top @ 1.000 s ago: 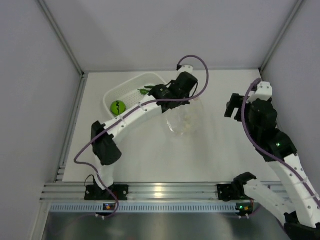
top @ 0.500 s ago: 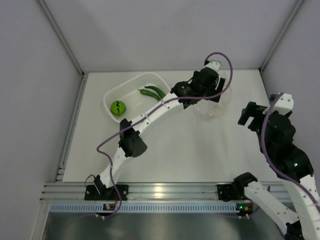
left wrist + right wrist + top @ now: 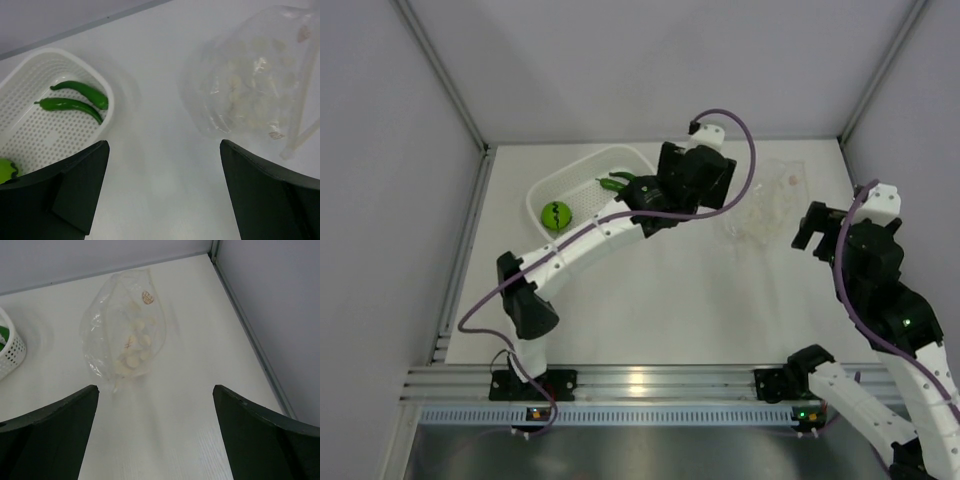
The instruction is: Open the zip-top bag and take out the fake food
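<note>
The zip-top bag lies flat on the table at the back right, clear and crinkly, with pale bits showing through it; neither gripper holds it. It also shows in the left wrist view and the right wrist view. The lime-green ball and the two green pods lie in the white basket. My left gripper is open and empty, over the table between basket and bag. My right gripper is open and empty, just right of the bag.
The basket's rim is at the left of the left wrist view, its corner at the left edge of the right wrist view. Enclosure walls stand behind and at both sides; the right wall is close to the bag.
The left gripper has let go of the bag and drawn back left toward the basket. The bag now lies on the table at the back right. The right arm barely moved.
</note>
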`<state>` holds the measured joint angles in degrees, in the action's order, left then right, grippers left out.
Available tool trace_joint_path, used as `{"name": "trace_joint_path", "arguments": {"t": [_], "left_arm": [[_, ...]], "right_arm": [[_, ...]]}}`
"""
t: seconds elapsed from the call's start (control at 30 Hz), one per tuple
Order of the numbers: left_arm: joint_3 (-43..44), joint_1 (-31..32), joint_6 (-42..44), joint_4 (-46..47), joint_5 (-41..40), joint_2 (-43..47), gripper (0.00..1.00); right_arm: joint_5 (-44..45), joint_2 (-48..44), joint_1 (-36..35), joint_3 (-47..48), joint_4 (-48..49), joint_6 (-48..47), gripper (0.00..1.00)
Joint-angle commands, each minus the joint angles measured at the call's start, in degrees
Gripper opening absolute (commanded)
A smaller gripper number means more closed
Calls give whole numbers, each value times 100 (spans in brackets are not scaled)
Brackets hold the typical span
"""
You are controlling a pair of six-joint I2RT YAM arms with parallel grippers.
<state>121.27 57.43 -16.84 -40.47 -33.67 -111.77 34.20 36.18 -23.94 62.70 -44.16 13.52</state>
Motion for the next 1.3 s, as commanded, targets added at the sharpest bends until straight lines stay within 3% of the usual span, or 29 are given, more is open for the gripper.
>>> {"name": "trace_joint_path", "arguments": {"t": [0.0,0.2,0.37,0.53,0.93,1.1,1.27], "left_arm": [[-804,-205,-266,171,-772,995,98],[-2756,-847,-882,171,-1274,2034,98],[-4136,-1839,-1225,162,-343,2861,98],[-5208,-2368,-1112,171,-359,3959,98],[-6537,-2368,-541,171,221,7333,98],[-6731,-2359,-504,179,-420,7731,98],[-6713,-2842,-425,249,53,7740,98]], "right_arm": [[-106,125,-14,58,162,-42,99],[-211,100,-5,-380,478,142,99],[-369,-233,-5,-1162,970,142,99],[-660,-419,-14,-1585,1173,45,99],[-844,-402,-23,-1383,734,-261,99],[-932,-340,-31,-1339,865,-253,99],[-941,-208,-31,-1321,936,-209,100]]}}
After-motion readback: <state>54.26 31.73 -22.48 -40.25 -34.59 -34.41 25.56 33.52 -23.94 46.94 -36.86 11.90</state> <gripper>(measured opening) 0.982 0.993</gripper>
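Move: The emptied bag, already free of the left hand, is at the far right: some 24 cm ahead of the left hand and 26 to its right, about 31 below. The basket's middle is 24 ahead of that hand and 28 to its left, with the peppers 28 ahead, 18 left, and the watermelon 18 ahead, 40 left. From the right hand the bag lies roughly 37 cm ahead, 1 left, 33 below. Empty and wide open, the left hand leaves the bag and sweeps some 36 cm left past the near side of the basket, dipping about 10 cm on the way and rising most of that again as it draws back 13, the wrist ending nearly 30 degrees round counter-clockwise. The right hand, also open and holding nothing, sinks about 8 cm, then eases slightly left as its fingers tip a little down, staying well short of the bag. ##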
